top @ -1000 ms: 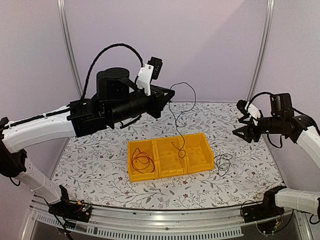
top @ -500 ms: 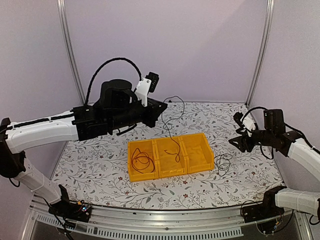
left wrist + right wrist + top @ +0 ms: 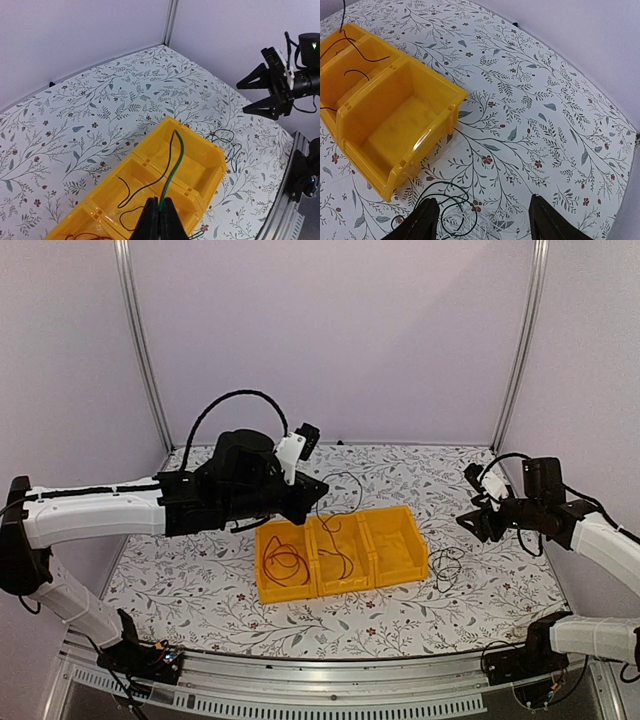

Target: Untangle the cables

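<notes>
My left gripper (image 3: 316, 490) (image 3: 160, 201) is shut on a thin green cable (image 3: 173, 167) above the yellow three-compartment bin (image 3: 390, 582) (image 3: 218, 159). The cable arcs up and its dark free end droops into the middle compartment (image 3: 343, 545). A red cable (image 3: 284, 562) lies coiled in the left compartment. A black cable (image 3: 445, 565) (image 3: 451, 200) and a white cable (image 3: 495, 231) lie tangled on the table right of the bin. My right gripper (image 3: 473, 504) (image 3: 482, 216) hangs open just above that tangle, holding nothing.
The bin's right compartment (image 3: 400, 130) has nothing in it. The floral tablecloth (image 3: 200, 570) covers the table, with purple walls behind and metal posts (image 3: 140, 350) at the back corners. A metal rail (image 3: 330, 680) runs along the near edge.
My left arm has come down and toward the bin with the green cable, whose loop now sags into the middle compartment. My right arm has dropped a little toward the tangle.
</notes>
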### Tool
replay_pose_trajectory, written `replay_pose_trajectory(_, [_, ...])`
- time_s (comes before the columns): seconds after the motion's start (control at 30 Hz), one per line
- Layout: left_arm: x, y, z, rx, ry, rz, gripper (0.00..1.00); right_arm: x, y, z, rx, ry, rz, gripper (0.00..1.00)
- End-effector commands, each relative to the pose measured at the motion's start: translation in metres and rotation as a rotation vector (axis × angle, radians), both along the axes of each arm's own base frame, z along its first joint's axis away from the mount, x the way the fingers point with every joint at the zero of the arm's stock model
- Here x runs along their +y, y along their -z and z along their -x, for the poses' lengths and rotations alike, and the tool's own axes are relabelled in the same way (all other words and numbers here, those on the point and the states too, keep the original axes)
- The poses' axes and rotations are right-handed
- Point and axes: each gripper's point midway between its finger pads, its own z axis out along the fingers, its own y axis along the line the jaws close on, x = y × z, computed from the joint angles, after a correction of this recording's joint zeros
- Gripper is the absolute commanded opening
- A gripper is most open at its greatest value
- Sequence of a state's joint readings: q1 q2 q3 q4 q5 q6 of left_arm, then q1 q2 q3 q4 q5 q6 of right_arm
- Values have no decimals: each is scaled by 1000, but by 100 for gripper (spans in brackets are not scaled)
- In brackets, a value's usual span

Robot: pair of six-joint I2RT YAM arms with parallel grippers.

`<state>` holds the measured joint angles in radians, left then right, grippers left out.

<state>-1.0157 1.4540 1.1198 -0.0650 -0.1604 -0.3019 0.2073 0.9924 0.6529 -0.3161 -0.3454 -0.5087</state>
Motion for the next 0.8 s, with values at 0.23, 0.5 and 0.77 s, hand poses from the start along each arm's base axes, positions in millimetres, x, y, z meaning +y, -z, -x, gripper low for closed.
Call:
replay_pose_trajectory(0.23, [-2, 70, -14, 117, 7, -70, 0, -2, 8, -3, 17, 15, 4, 66])
replay_pose_trajectory(0.5, [0, 106, -39, 142, -67, -126, 0, -1, 13, -3, 38, 8, 6, 65])
replay_pose_trajectory(0.77, [11, 127, -61, 107, -161, -283, 0, 0, 15, -2, 49, 3, 5, 65])
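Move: The left gripper already holds the green cable, its lower strands trailing into the middle bin. That bin's centre is about 7 cm ahead, 5 cm to the right and 22 cm below. The left bin with the red cable lies some 6 cm ahead and 10 cm to the left, the empty right bin roughly 9 cm ahead and 19 cm to the right, both equally low. From the right hand the middle bin is about 5 cm ahead, 29 cm left and 13 cm down. Lower the left gripper about 13 cm towards the middle bin, nearly straight down at first, then easing some 4 cm forward as well over the latter half. Tip the fingers roughly 15 degrees more steeply downward on the way and keep them shut on the green cable, so that its hanging part is laid into the bin. ##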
